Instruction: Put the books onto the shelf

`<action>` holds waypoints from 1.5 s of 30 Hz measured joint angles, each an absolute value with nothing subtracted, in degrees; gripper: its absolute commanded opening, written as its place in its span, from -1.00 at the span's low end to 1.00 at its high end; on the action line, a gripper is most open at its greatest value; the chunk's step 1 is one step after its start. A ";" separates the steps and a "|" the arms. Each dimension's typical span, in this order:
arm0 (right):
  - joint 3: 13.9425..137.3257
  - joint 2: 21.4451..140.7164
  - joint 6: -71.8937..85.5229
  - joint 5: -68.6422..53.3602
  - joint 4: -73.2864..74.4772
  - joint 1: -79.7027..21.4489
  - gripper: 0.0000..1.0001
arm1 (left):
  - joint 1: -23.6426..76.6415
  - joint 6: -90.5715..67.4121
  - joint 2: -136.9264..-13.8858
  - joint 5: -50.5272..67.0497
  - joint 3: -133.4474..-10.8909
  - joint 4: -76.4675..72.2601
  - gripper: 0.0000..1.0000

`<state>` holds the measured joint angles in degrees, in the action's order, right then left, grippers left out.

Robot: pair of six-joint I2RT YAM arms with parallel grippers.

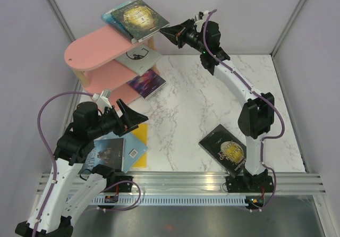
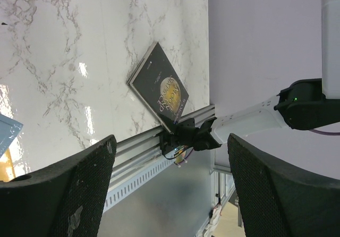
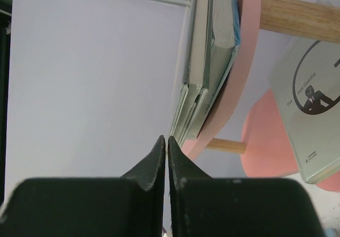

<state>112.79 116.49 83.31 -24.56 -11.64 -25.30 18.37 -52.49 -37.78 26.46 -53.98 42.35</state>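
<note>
The pink shelf (image 1: 93, 48) stands at the back left. On its top board lies a dark book with gold art (image 1: 141, 18) over a light blue one (image 1: 113, 14). A grey-white book (image 1: 139, 59) rests on the middle board and a purple one (image 1: 146, 83) on the lowest. My right gripper (image 1: 163, 32) is shut on nothing, its tips just off the top books' edges (image 3: 204, 88); the shut right gripper (image 3: 168, 140) points at the pink board (image 3: 245, 61). My left gripper (image 1: 133, 117) hangs open and empty over a yellow book (image 1: 141, 141) and a blue-grey book (image 1: 109, 153). A dark gold-moon book (image 1: 226, 147) lies near the right arm's base.
Purple walls close in the marble table (image 1: 196, 99) on three sides. A metal rail (image 1: 186, 181) runs along the near edge. In the left wrist view the gold-moon book (image 2: 159, 91) lies by the right arm's base (image 2: 186, 136), between the open left gripper (image 2: 170, 141).
</note>
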 measured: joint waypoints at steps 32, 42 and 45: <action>129.01 130.21 87.15 -22.02 -10.61 -29.10 -1.00 | 18.37 -48.40 -40.99 25.50 -54.87 43.75 0.74; 111.22 118.89 83.20 -22.09 -13.28 -26.02 -0.54 | 18.37 -47.86 -41.21 25.52 -55.44 44.23 0.75; 102.80 110.63 80.14 -22.87 -12.49 -23.27 -0.01 | 18.37 -47.53 -41.63 25.80 -55.44 44.21 0.80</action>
<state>102.80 110.63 80.14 -22.87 -12.49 -23.27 18.37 -47.53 -41.63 25.80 -55.44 44.21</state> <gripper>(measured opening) 0.328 0.888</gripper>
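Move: The right fingertips, nearly shut, are just off the right end of the black gold-emblem book on the top shelf; its middle is about 8 cm to their left and 5 cm ahead, roughly level. Under it, the blue book's middle sits some 12 cm left, 3 cm ahead and 3 cm lower. The white Gatsby book, one shelf down, is about 10 cm left, 2 cm back and 14 cm below. From the left hand, the gold-emblem book is roughly 36 cm ahead, in line, and 13 cm up. Keep the right fingers together and push the gold-emblem book's right end farther onto the shelf with the tips, about 5 cm to the left and nearly 3 cm forward, first mainly forward, then left. Then back off to the right some 7 cm and a little back, sinking about 3 cm in all as the push ends and you retreat, and start to open the fingers. ##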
